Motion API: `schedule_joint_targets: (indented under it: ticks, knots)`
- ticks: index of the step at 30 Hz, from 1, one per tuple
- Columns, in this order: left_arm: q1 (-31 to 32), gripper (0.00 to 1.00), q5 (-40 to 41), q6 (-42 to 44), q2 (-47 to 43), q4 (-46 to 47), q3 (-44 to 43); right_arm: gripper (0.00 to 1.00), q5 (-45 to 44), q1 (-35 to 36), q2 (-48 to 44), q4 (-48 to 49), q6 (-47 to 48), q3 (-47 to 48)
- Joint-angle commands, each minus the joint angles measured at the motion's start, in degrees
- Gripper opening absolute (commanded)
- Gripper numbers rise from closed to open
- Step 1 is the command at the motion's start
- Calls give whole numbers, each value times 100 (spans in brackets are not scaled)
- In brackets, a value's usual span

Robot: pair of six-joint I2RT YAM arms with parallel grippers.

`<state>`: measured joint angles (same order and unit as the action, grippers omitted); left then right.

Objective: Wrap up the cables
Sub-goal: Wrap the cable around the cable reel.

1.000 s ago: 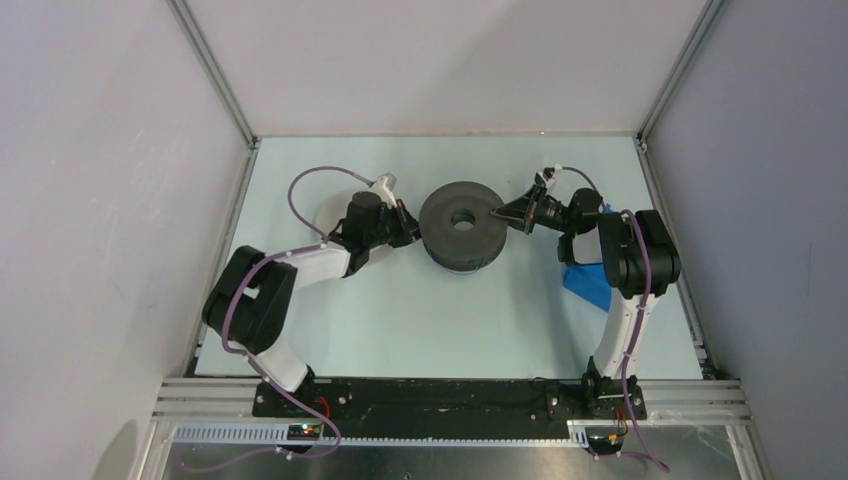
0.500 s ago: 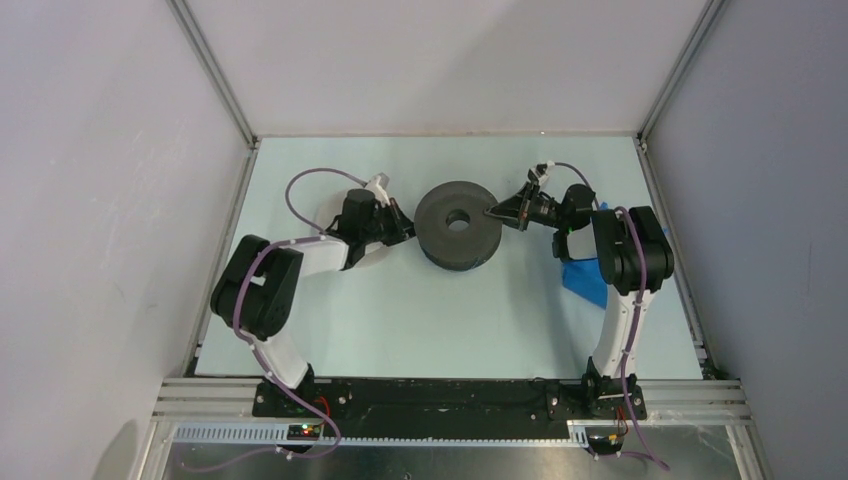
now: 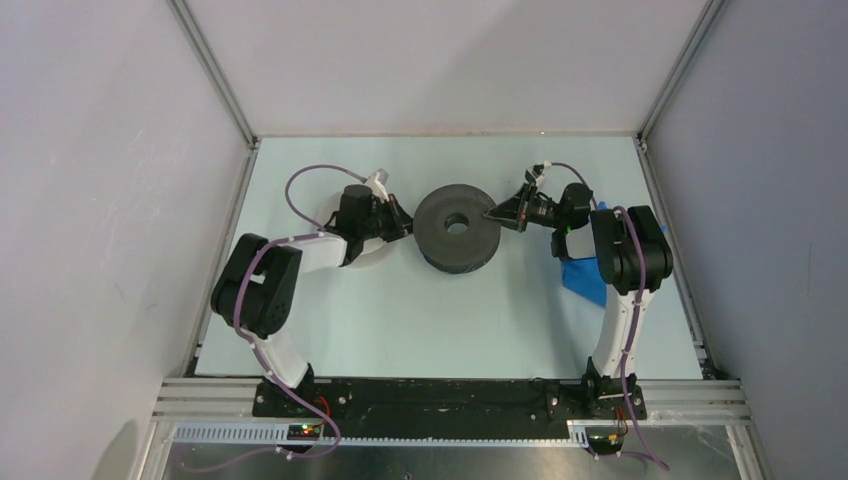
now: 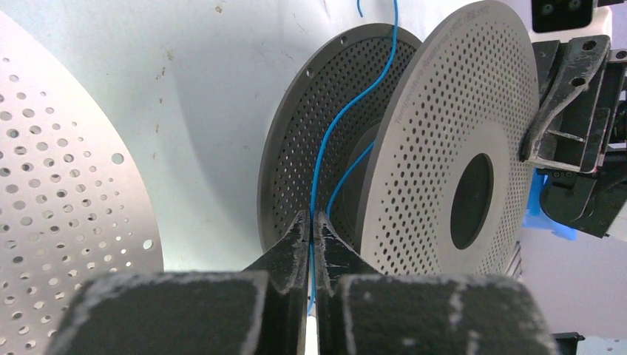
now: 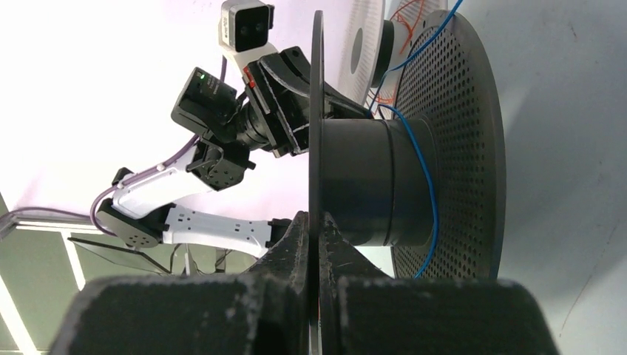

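Observation:
The blue cable (image 4: 325,140) runs down between the two perforated flanges of the dark grey spool (image 3: 457,228) and into my left gripper (image 4: 311,218), which is shut on it. Seen from the right wrist, the blue cable (image 5: 429,177) loops loosely round the spool's hub (image 5: 370,185). My right gripper (image 5: 316,218) is shut on the thin rim of the spool's upper flange (image 5: 316,111). From above, the left gripper (image 3: 405,226) is at the spool's left side and the right gripper (image 3: 490,213) at its right. A reddish cable (image 5: 407,15) shows on the white spool (image 5: 366,44) behind.
The white spool (image 3: 330,215) lies under my left arm, its perforated flange (image 4: 59,222) close on the left. A blue patch (image 3: 585,278) lies on the table by the right arm. Walls close in the table at the back and both sides.
The left arm's elbow has swung in and its gripper has drawn slightly left. The dark spool and the right gripper have shifted a little to the left. Both grips stay the same.

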<state>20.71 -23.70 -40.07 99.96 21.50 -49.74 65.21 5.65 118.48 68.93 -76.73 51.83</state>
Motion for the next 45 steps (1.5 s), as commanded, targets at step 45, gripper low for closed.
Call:
schedule_joint_targets:
  ticks: [45]
  knots:
    - [-117,45,18,-139,-1812,-177,539,0,-82,47,-387,-751,-8,-24]
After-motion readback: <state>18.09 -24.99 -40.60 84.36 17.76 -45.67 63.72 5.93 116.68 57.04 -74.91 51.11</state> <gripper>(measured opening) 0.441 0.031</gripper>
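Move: The left fingers are shut on the blue cable just beside the black cable reel, whose middle lies about 9 cm to this hand's right, level with it in reach and at roughly the same height. The white reel lies some 12 cm to this hand's left, about 5 cm lower. From the right hand, which already holds the black reel's upper disc by the edge, the reel's middle is about 6 cm left, 3 cm back and 4 cm down. The left hand opens its fingers to nearly half and lets go of the blue cable, easing some 3 cm left, away from the black cable reel, then lifts about 7 cm and draws back 2 cm to end clear above the cable. Meanwhile the right hand keeps its pinch on the upper disc's edge, sinking 1.5 to 2 cm and rolling about 10 degrees so that the reel's far side dips. ##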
